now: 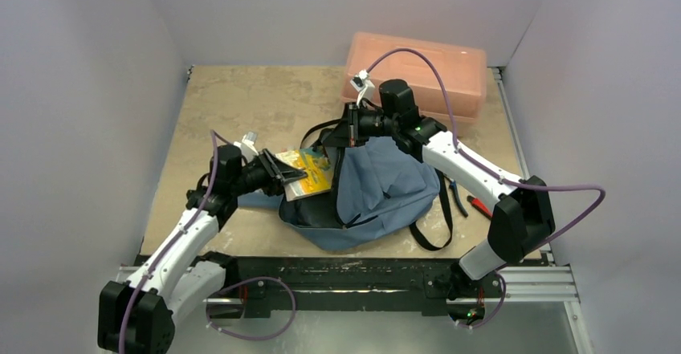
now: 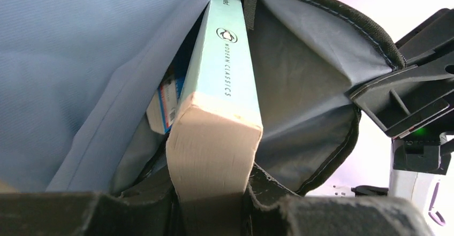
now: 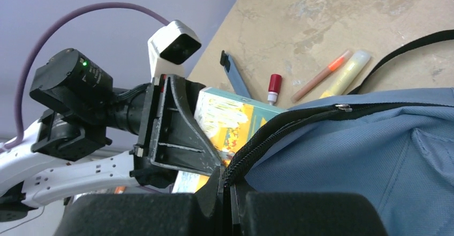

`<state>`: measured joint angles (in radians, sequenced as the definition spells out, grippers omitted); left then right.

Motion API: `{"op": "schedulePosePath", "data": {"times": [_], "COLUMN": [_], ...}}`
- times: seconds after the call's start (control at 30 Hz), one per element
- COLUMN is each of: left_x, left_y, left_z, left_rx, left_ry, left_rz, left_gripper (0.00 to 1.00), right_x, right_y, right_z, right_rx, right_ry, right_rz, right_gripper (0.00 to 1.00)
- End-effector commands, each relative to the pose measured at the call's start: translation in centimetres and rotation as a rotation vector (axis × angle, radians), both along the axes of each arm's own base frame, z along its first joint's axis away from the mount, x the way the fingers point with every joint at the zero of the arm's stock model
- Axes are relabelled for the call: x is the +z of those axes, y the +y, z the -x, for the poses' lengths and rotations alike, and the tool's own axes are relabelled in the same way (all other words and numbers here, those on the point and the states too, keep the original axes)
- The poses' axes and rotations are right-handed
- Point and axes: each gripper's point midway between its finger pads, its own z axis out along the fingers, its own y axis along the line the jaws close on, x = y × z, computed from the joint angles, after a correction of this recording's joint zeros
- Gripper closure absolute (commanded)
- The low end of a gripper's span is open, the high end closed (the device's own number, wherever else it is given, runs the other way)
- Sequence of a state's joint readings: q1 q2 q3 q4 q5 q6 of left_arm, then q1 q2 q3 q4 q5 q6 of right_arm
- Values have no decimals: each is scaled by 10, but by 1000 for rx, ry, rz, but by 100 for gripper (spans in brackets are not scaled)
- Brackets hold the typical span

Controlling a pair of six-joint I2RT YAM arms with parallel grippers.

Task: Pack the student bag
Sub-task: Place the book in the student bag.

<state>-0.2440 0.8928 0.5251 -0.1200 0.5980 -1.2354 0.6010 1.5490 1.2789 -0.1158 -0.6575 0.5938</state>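
Observation:
The blue-grey student bag (image 1: 377,193) lies mid-table with its mouth facing left. My right gripper (image 1: 351,129) is shut on the bag's zipper edge (image 3: 278,126) and holds the opening up; its jaws (image 3: 229,188) pinch the black zipper tape. My left gripper (image 1: 287,176) is shut on a thick paperback book (image 1: 309,171) with a pale blue spine (image 2: 219,86) and a yellow cover (image 3: 230,121). The book's far end sits inside the bag's mouth (image 2: 305,86). An eraser (image 2: 163,105) lies inside the bag. The left fingers (image 2: 134,209) clamp the book's page edge.
A rigid salmon-pink box (image 1: 417,73) stands at the back right, behind the right arm. A red-handled tool (image 1: 479,206) lies right of the bag. Black straps (image 1: 438,225) trail toward the front. Several pens and markers (image 3: 321,75) lie on the table behind the bag.

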Motion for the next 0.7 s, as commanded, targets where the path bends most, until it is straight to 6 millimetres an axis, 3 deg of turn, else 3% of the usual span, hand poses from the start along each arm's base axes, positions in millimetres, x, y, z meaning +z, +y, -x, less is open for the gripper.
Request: {"op": "schedulePosePath", "data": {"times": [0.0, 0.1, 0.23, 0.37, 0.53, 0.57, 0.67], "left_x": [57, 45, 15, 5, -38, -44, -64], "left_y": [-27, -59, -93, -140, -174, -176, -169], "left_z": [-19, -22, -44, -60, -74, -74, -65], "left_rx": [-47, -103, -47, -61, -5, -7, 1], "left_ry": [-217, -191, -172, -170, -79, -48, 32], "left_rz": [102, 77, 29, 66, 11, 4, -23], "left_gripper": [100, 100, 100, 100, 100, 95, 67], "right_x": [54, 55, 56, 50, 44, 42, 35], "right_y": [11, 12, 10, 6, 2, 1, -3], "right_z": [7, 6, 8, 7, 7, 6, 4], "right_rx": [80, 88, 81, 60, 37, 32, 15], "right_ry": [-112, -109, -121, -122, -125, -126, -130], "right_rz": [-153, -160, -156, -138, -117, -110, -77], "right_gripper": [100, 100, 100, 100, 100, 100, 100]}}
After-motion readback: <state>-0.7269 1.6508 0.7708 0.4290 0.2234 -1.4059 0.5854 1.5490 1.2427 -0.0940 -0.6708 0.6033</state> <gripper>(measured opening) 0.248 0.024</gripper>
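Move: The left hand holds the yellow book by its edge. The student bag's open pocket centres about 8 cm to its right, level with it fore and aft and some 8 cm below; a blue book already sits inside. The zipped flap edge pinched by the right fingers is about 8 cm ahead, 13 cm right and 7 cm above. The pocket's middle lies from the right hand some 8 cm back, 5 cm left and 15 cm below. Still pinching the book, the left hand pushes it through the bag's mouth and under the raised flap, about 17 cm to its right, sinking some 6 cm and drifting 5 cm forward, with hardly any turn and an unchanged grip. The closed right fingers keep the zipped edge held up, staying almost in place. ##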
